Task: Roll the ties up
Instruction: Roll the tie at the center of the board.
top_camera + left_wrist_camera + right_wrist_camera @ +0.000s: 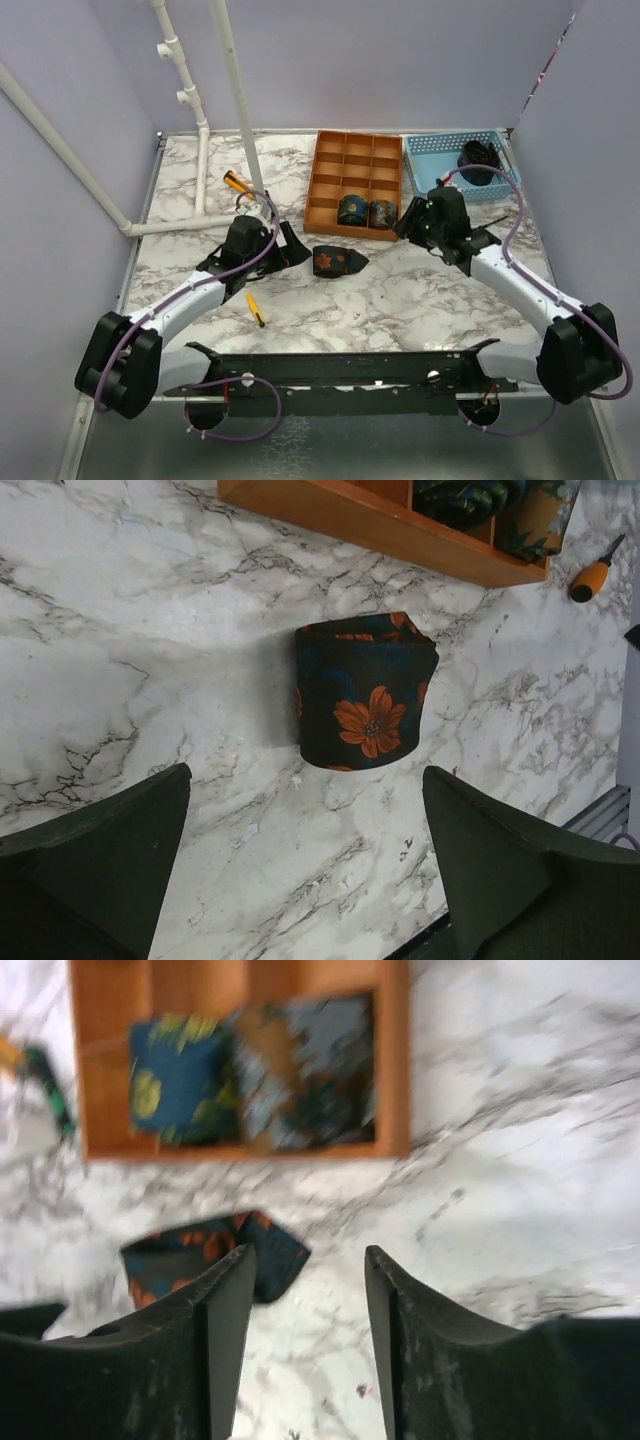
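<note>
A coiled tie, dark with orange flowers, lies on the marble table between the arms. It also shows in the left wrist view and the right wrist view. Two more coiled ties sit in the front compartments of the orange tray; the right wrist view shows them blurred. A dark tie lies in the blue basket. My left gripper is open and empty, just left of the table coil. My right gripper is half open and empty, right of it.
White pipes stand at the back left. A yellow and black tool lies near them. A small yellow tool lies near the left arm. A black frame runs along the near edge.
</note>
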Tool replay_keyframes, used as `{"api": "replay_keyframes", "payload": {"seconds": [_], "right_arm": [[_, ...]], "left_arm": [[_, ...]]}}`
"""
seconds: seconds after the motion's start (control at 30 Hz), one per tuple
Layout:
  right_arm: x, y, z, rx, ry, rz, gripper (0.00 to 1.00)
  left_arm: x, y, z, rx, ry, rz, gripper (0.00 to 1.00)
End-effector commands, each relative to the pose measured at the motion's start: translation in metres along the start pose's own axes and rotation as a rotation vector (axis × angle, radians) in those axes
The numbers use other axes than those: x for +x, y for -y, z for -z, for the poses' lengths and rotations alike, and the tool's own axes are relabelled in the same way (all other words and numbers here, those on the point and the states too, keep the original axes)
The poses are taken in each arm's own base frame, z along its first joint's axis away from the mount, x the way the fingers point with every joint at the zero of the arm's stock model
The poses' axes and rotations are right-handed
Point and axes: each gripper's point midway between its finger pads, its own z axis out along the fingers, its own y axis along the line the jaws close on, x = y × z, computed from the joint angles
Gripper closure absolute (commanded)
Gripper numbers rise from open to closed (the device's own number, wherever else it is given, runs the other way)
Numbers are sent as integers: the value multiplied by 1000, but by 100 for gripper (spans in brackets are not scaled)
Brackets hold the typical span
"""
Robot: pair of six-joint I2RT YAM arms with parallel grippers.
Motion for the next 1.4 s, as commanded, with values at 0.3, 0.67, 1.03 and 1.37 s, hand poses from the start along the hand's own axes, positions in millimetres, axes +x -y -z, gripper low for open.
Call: {"api": "replay_keyframes", "payload": {"seconds": [0.3, 0.67, 1.03, 1.37], "right_arm": [[202, -108, 17, -320, -308, 350, 63], [238, -104, -31, 26, -196, 282, 74], [236, -87, -59, 167, -192, 263, 75], [229, -107, -90, 142, -201, 288, 74]], "left_arm": [[-2, -17, 37, -78, 147, 103, 3], [-2, -36, 60, -162, 209, 128, 3], [2, -39, 62, -169, 200, 114, 3], [5, -42, 58, -181, 180, 108, 3]]}}
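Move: The bundled, partly rolled tie lies about 17 cm to the right hand's left, some 3 cm nearer the robot and 12 cm below. Inside the wooden organizer, the grey rolled tie sits about 9 cm ahead and 5 cm left of this hand, and the dark rolled tie also 9 cm ahead but 12 cm left, both some 11 cm down. From the left hand, the tie is roughly 9 cm to the right, 1 cm ahead and 9 cm below. The right hand sweeps left by some 21 cm and back about 15 cm while sinking towards the table, then goes forward low, roughly 8 cm, to the near left corner of the bundled tie, its wrist swinging some 35 degrees counter-clockwise and mostly back again as the fingers narrow from half open to a small gap. The left hand, still wide open, makes room by drawing left and back about 6 cm and up a little, turning about 15 degrees counter-clockwise, away from the tie. ##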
